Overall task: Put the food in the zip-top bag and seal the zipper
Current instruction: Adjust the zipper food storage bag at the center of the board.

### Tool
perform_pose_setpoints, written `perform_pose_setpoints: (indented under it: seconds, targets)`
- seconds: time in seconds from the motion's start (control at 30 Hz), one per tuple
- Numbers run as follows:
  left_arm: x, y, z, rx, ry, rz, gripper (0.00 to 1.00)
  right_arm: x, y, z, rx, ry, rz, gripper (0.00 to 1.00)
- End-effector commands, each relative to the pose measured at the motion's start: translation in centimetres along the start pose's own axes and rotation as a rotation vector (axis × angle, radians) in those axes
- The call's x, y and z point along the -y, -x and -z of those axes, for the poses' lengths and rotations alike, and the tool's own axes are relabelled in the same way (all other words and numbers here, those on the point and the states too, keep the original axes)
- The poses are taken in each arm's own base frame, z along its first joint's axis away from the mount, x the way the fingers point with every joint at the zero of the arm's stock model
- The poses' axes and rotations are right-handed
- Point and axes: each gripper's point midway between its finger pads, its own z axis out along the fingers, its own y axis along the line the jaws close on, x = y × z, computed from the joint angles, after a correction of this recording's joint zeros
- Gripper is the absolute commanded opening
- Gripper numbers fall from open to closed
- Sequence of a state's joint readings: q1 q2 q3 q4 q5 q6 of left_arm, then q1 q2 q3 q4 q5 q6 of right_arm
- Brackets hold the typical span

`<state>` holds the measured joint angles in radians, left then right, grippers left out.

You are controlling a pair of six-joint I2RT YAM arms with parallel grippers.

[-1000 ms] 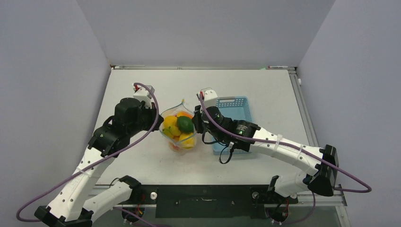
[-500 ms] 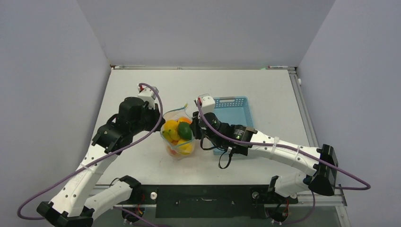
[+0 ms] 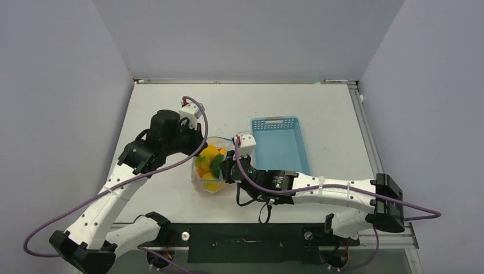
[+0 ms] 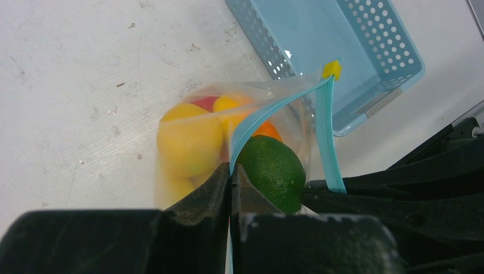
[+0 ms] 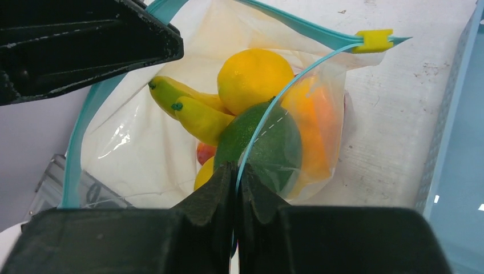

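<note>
The clear zip-top bag stands on the table between both arms, its mouth open. Inside lies the food: a green lime, a lemon, bananas, an orange and a bit of red fruit. My left gripper is shut on one side of the teal zipper. The right gripper is shut on the opposite strip of the zipper. A yellow slider sits at the far end of the mouth. From above, the left gripper and right gripper flank the bag.
The light-blue lattice basket lies right of the bag, with nothing in the part that shows; its wall shows just beyond the bag. The right forearm stretches along the near table edge. Grey walls close in the table.
The right gripper has drawn left and toward the near edge, the left wrist has shifted right. The bag moved with them, slightly nearer, and its mouth looks narrower from above.
</note>
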<state>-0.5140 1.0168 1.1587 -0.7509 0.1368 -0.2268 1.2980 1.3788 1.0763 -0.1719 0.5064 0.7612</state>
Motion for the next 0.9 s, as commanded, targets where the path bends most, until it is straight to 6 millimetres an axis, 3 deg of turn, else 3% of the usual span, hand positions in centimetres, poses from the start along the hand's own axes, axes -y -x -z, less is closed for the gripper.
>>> perform_pose_setpoints:
  seconds: [0.0, 0.17, 0.37, 0.67, 0.87]
  targets:
    - [2.9, 2.0, 0.5, 0.073, -0.135, -0.097, 0.00, -0.7, 2.3, -0.3, 0.159, -0.019, -0.169, 0.05]
    - [3.5, -0.2, -0.3, 0.032, -0.169, -0.146, 0.00, 0.1, 2.2, -0.5, 0.204, -0.058, -0.217, 0.06]
    - [3.0, -2.0, -1.2, -0.009, -0.137, -0.157, 0.00, 0.3, 1.7, -0.7, 0.200, -0.068, -0.223, 0.17]
    - [2.3, -2.3, -1.5, -0.014, -0.100, -0.156, 0.00, 0.7, 1.7, 0.0, 0.194, -0.066, -0.208, 0.39]
    - [2.3, -2.3, -1.3, -0.006, -0.098, -0.157, 0.00, 1.7, 2.3, 1.1, 0.188, -0.084, -0.158, 0.48]
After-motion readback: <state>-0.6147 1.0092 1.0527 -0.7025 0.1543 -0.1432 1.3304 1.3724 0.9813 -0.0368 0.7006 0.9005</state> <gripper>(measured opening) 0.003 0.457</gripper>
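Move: Both hands hold the zipper food storage bag by its rim, the left hand on the left side with shut fingers. From the left hand the food-filled bag's middle lies some 3 cm right, about level in reach and 10 cm below; the yellow slider is about 4 cm ahead and 10 cm right. From the right hand the bag's middle is about 5 cm ahead, 5 cm left and 7 cm below, the slider some 11 cm ahead and 2 cm right, the blue basket about 12 cm ahead and 19 cm right on the table. The right hand eases only a centimetre or so forward, turning about 10 degrees clockwise with its left side rising a little, then opens its fingers to nearly half and lets go of the right rim, staying astride it. Meanwhile the left hand keeps its pinch on the left rim and carries it down about 3.5 cm while drawing back and to the right 2 cm each, turning some 10 degrees clockwise, towards the right hand, and then holds still. ##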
